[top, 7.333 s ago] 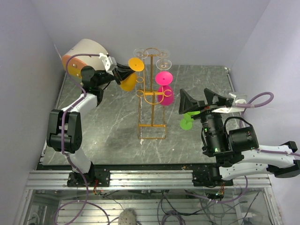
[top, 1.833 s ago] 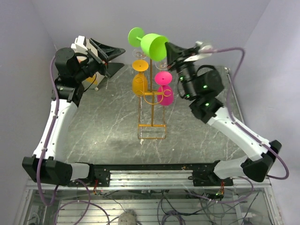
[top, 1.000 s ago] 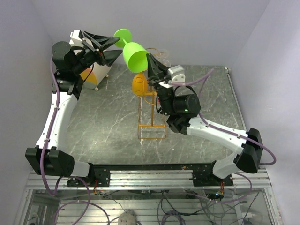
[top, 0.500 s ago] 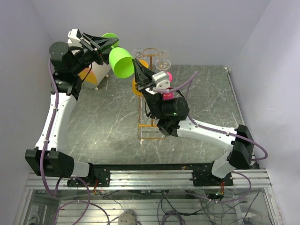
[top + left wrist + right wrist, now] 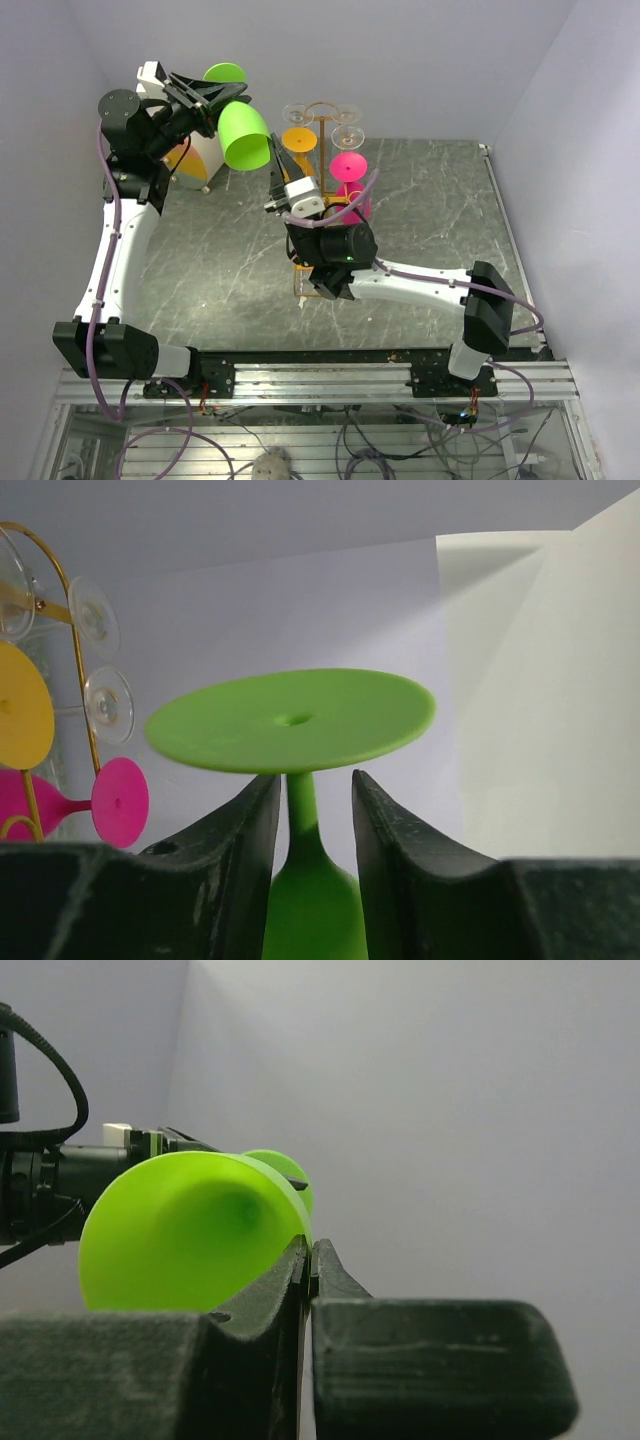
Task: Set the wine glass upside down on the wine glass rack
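The green wine glass (image 5: 243, 137) hangs in the air left of the golden wine glass rack (image 5: 322, 215), tilted with its foot (image 5: 290, 720) up and toward the back. My right gripper (image 5: 274, 146) is shut on the rim of its bowl (image 5: 190, 1230). My left gripper (image 5: 228, 98) straddles the thin stem just under the foot. In the left wrist view the left finger (image 5: 250, 820) sits almost against the stem, while a gap shows at the right finger (image 5: 385, 820), so these jaws are still open.
On the rack hang a yellow glass (image 5: 299, 140), a pink glass (image 5: 350, 167) and clear glasses (image 5: 347, 115). A white and orange container (image 5: 192, 152) stands at the back left, below my left wrist. Walls close in on the left, back and right.
The green glass has travelled left and slightly down, away from the rack top, held by my right gripper. My left jaws are now closing around its stem.
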### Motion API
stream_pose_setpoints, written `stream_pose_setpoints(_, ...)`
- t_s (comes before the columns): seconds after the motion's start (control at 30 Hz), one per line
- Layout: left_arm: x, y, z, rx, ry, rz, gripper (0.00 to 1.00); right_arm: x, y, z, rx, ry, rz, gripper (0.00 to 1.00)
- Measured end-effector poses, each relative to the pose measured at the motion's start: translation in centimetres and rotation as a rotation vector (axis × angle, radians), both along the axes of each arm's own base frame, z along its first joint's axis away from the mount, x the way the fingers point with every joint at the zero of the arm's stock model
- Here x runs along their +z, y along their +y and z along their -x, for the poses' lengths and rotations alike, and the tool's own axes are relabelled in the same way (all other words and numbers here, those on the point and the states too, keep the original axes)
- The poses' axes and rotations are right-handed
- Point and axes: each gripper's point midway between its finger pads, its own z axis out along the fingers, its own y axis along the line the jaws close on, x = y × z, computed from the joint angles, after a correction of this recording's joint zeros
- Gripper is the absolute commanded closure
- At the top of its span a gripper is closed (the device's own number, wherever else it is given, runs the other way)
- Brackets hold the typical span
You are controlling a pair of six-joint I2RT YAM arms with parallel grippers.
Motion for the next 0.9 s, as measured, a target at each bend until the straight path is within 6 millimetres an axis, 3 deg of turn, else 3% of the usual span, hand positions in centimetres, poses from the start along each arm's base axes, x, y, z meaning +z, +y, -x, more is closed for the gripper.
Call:
stream_pose_setpoints(0.17,-0.3,0.3,-0.3,0.019,-0.006,-0.018,0.73,-0.5,0.2,0.0,-0.058,-0.026,0.021,1.00)
stream_pose_setpoints(0.23,-0.3,0.4,-0.3,0.023,-0.011,-0.022,0.92,-0.4,0.0,0.0,-0.067,-0.028,0.020,1.00)
stream_pose_setpoints(0.37,-0.1,0.7,-0.5,0.040,-0.022,-0.021,0.93,-0.6,0.0,0.1,-0.065,-0.027,0.020,0.98)
stream_pose_setpoints(0.6,1.9,0.1,0.8,0.005,-0.213,-0.099,0.93,-1.7,0.9,0.6,0.018,0.017,0.100,0.23)
stream_pose_setpoints(0.63,2.4,0.0,1.0,-0.002,-0.247,-0.117,0.93,-2.1,1.2,0.7,0.036,0.028,0.119,0.06)
stream_pose_setpoints(0.67,2.9,-0.1,1.2,-0.009,-0.287,-0.143,0.93,-2.4,1.5,1.0,0.059,0.041,0.149,0.01)
stream_pose_setpoints(0.8,4.6,0.0,1.5,-0.018,-0.444,-0.255,0.93,-3.4,2.2,2.7,0.148,0.084,0.224,0.00)
stream_pose_setpoints(0.9,4.6,-0.3,2.1,-0.048,-0.547,-0.360,0.93,-4.1,2.0,5.0,0.201,0.107,0.262,0.00)
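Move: The green wine glass is tipped over, its rim in the right hand's shut fingers and its stem between the left's open ones; its middle lies about 5 cm back, 1 cm right and 2 cm below the left hand. From the right hand that middle is roughly 4 cm ahead, 4 cm left and 1 cm up. On the rack, some 20 cm below the left hand, the orange glass hangs about 9 cm right and 5 back, the pink one 18 right and 8 back. While the right hand stays put with its pinch on the rim, the left closes its half-open fingers on the stem just under the foot; only then does the right open wide, let go of the rim and draw off back and down, about 5 cm back. As the right lets go, the left lifts the green glass away from it by nearly 5 cm, easing slightly back and tilting its fingers upward with some roll, some 35 degrees in all, so that the bowl swings down under the foot. ##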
